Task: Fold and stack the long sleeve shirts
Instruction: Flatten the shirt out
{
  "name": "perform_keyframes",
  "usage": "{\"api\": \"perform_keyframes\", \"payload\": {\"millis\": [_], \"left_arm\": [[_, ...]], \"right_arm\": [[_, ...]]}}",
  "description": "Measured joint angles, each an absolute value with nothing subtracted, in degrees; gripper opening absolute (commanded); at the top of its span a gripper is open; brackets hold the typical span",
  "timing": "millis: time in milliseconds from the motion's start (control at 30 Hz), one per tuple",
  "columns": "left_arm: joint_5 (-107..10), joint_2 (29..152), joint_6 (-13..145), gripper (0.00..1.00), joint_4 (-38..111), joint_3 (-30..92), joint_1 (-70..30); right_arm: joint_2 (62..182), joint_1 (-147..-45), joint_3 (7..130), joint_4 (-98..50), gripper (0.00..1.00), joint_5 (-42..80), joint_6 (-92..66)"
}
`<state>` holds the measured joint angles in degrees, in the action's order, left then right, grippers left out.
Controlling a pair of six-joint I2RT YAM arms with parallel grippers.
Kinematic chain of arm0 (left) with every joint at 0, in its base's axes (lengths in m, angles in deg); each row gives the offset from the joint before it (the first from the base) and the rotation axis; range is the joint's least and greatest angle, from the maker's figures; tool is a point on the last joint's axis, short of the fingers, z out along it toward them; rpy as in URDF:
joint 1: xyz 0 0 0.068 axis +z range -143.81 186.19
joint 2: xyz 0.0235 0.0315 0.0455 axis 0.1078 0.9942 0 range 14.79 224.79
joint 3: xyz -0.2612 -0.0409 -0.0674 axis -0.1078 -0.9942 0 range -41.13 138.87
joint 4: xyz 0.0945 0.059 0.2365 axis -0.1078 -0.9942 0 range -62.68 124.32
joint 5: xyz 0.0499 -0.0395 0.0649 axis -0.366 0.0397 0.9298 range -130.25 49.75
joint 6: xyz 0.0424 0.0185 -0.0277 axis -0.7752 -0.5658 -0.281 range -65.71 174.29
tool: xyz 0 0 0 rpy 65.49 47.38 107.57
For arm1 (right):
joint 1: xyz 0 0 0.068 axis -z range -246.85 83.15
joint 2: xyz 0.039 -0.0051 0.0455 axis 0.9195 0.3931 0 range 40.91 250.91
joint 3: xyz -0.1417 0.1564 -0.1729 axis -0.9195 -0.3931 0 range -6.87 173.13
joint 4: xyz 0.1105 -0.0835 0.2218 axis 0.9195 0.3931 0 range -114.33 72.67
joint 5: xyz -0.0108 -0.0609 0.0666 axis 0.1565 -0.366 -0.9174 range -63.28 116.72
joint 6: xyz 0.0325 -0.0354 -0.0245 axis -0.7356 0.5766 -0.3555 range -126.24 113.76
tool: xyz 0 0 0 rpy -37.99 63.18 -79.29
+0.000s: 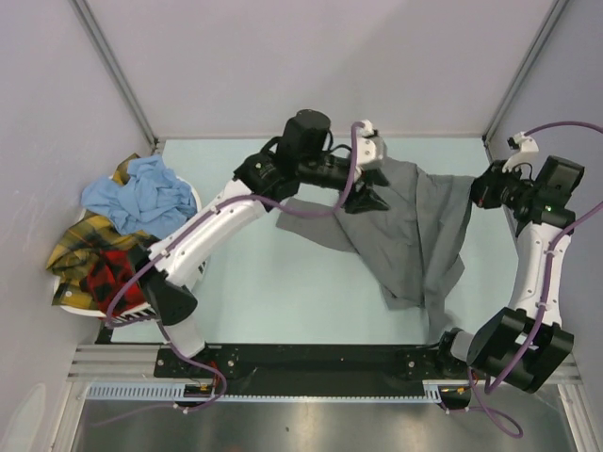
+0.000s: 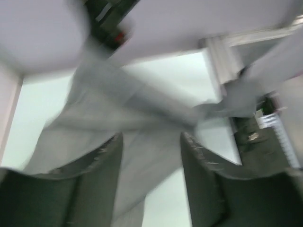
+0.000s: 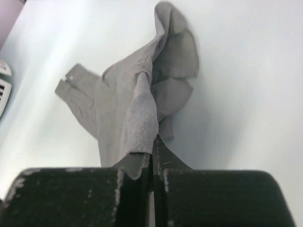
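A plain grey long sleeve shirt [image 1: 415, 235] hangs over the table's right half, held up by my right gripper only. My right gripper [image 1: 478, 185] is shut on an edge of it; in the right wrist view the cloth [image 3: 137, 104] runs out from the pinched jaws [image 3: 152, 144] down to the table. My left gripper [image 1: 375, 195] is at the shirt's upper left. In the blurred left wrist view its jaws [image 2: 151, 146] stand apart, with grey cloth [image 2: 137, 156] beyond the fingers [image 2: 102, 165]. A light blue shirt [image 1: 139, 193], a yellow plaid one [image 1: 80, 247] and a red-and-black plaid one [image 1: 118, 270] lie piled at the left.
The piled shirts sit in a white basket [image 1: 68, 302] at the table's left edge; its slotted wall [image 3: 4, 82] shows in the right wrist view. Metal frame posts [image 1: 118, 71] and lilac walls close in the back and sides. A black rail [image 1: 311, 358] runs along the near edge.
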<state>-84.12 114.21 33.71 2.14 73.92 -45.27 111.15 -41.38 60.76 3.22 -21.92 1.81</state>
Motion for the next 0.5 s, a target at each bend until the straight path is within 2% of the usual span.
{"api": "perform_keyframes", "payload": {"millis": [67, 233, 333, 500], "left_arm": [[-83.05, 114.80, 34.41, 0.83, 4.69, 67.99, -38.65], [-78.03, 127.26, 34.60, 0.99, 5.96, 65.98, -24.68], [-74.40, 138.71, 34.25, 0.99, 3.16, 69.39, -22.06], [-73.11, 149.66, 34.28, 0.99, -1.03, 74.66, -23.79]], "right_arm": [[111.08, -40.81, 60.70, 6.09, 0.00, -22.27, 4.11], [111.08, -40.04, 59.69, 10.65, 0.00, -21.96, 8.96], [111.19, -40.02, 59.12, 13.25, 0.00, -21.11, 11.30], [112.44, -40.00, 58.86, 15.86, 0.00, -19.36, 13.63]]}}
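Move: The left hand, some 40 cm up and empty, goes for the shirt's left shoulder: about 23 cm ahead, 8 cm left and 38 cm below. The shirt's left sleeve lies flat from there, its middle roughly 19 cm ahead and 15 cm left of that hand. The right hand holds the shirt's right edge, bare table about 27 cm below and 4 cm nearer the base; the shirt's near tail lies 22 cm back from it, level sideways, also 27 cm down. The right fingers keep their pinch on the shirt's right edge, easing it down about 5 cm and a little back, fingertips tipping down slightly. Meanwhile the left hand swoops down some 33 cm, first forward and somewhat left, then nearly straight down towards the left shoulder and sleeve root, turning counter-clockwise, tipping its fingers downward and opening them from half to fully wide. ##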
